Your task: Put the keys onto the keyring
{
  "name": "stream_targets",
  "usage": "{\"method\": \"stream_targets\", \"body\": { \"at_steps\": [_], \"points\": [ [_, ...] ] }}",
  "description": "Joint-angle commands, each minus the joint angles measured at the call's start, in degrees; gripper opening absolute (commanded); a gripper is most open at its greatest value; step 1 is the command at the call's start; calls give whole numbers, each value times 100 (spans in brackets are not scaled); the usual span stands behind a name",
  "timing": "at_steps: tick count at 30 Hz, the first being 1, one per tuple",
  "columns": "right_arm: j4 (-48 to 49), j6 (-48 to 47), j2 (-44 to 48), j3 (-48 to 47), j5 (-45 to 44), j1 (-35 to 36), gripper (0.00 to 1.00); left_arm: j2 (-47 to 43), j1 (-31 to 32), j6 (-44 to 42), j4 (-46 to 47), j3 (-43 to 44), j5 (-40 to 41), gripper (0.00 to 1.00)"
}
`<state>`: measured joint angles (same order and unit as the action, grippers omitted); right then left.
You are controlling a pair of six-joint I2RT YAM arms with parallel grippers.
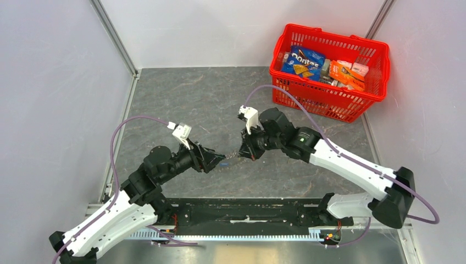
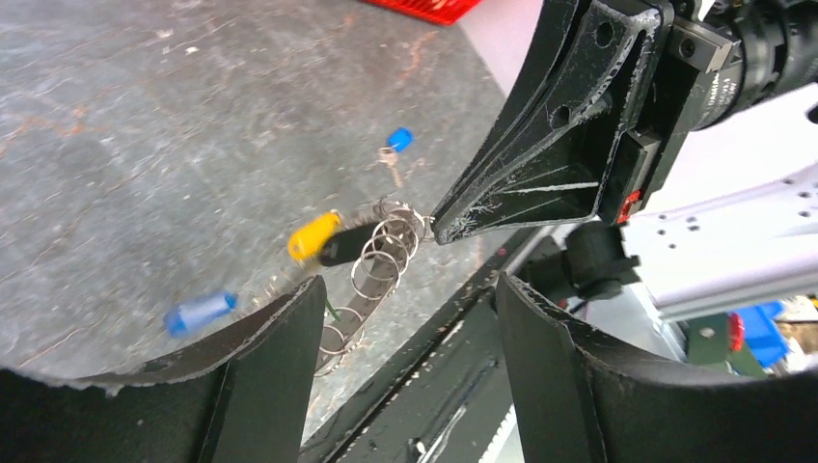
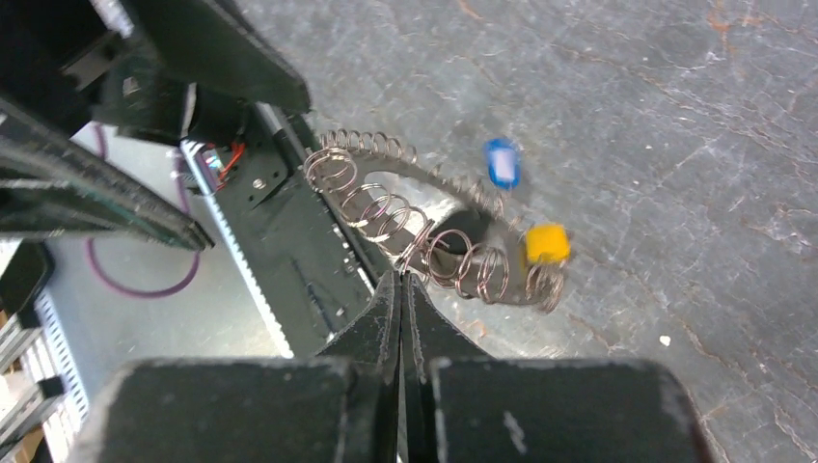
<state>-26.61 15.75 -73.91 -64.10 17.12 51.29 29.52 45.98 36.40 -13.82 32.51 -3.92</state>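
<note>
The keyring is a limp chain of small wire rings with a yellow tag. My right gripper is shut on one of its rings and holds that end well above the table. From the left wrist, the keyring and its yellow tag hang from the right gripper's fingertips. My left gripper is open, close beside the rings, with nothing between its fingers. One blue tag hangs with the keyring to the left, and a key lies on the table farther off. From above, both grippers meet at the keyring.
A red basket with snack packs stands at the back right. The black rail between the arm bases runs along the near edge, just below the grippers. Grey walls close in the table on the left, back and right.
</note>
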Motion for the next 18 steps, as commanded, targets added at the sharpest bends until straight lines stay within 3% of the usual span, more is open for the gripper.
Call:
{"method": "stream_targets", "body": {
  "at_steps": [1, 9, 18],
  "points": [
    [-210, -153, 577, -109, 827, 23, 0, -111, -28, -149, 773, 195, -900, 73],
    [-689, -129, 1034, -434, 1473, 29, 0, -89, -28, 43, 1830, 179, -1991, 72],
    [-749, 15, 1368, -551, 1946, 30, 0, 290, -27, 368, 2948, 154, -2528, 71]
  ]
}}
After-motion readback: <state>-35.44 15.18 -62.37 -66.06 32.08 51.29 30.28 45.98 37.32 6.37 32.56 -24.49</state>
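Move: Hanging from the right hand's shut fingertips, the keyring has its middle about 4 cm to that hand's left, 1 cm back and 5 cm below. From the open left hand, its middle is some 5 cm to the right, 1 cm ahead and 6 cm lower. The loose blue-tagged key still on the table lies about 22 cm right of the right hand, 9 cm ahead and 19 cm down. Lifting and drawing back together, both hands keep close: the right, still pinching the keyring's edge, goes about 7 cm back and 6 cm up with a little drift right, turning some 15 degrees counter-clockwise. The left rises 8 cm, back 5 cm and a bit right beside the ring, swinging clockwise and tipping its fingertips up about 20 degrees; its fingers stay open and show no grip on the ring. ##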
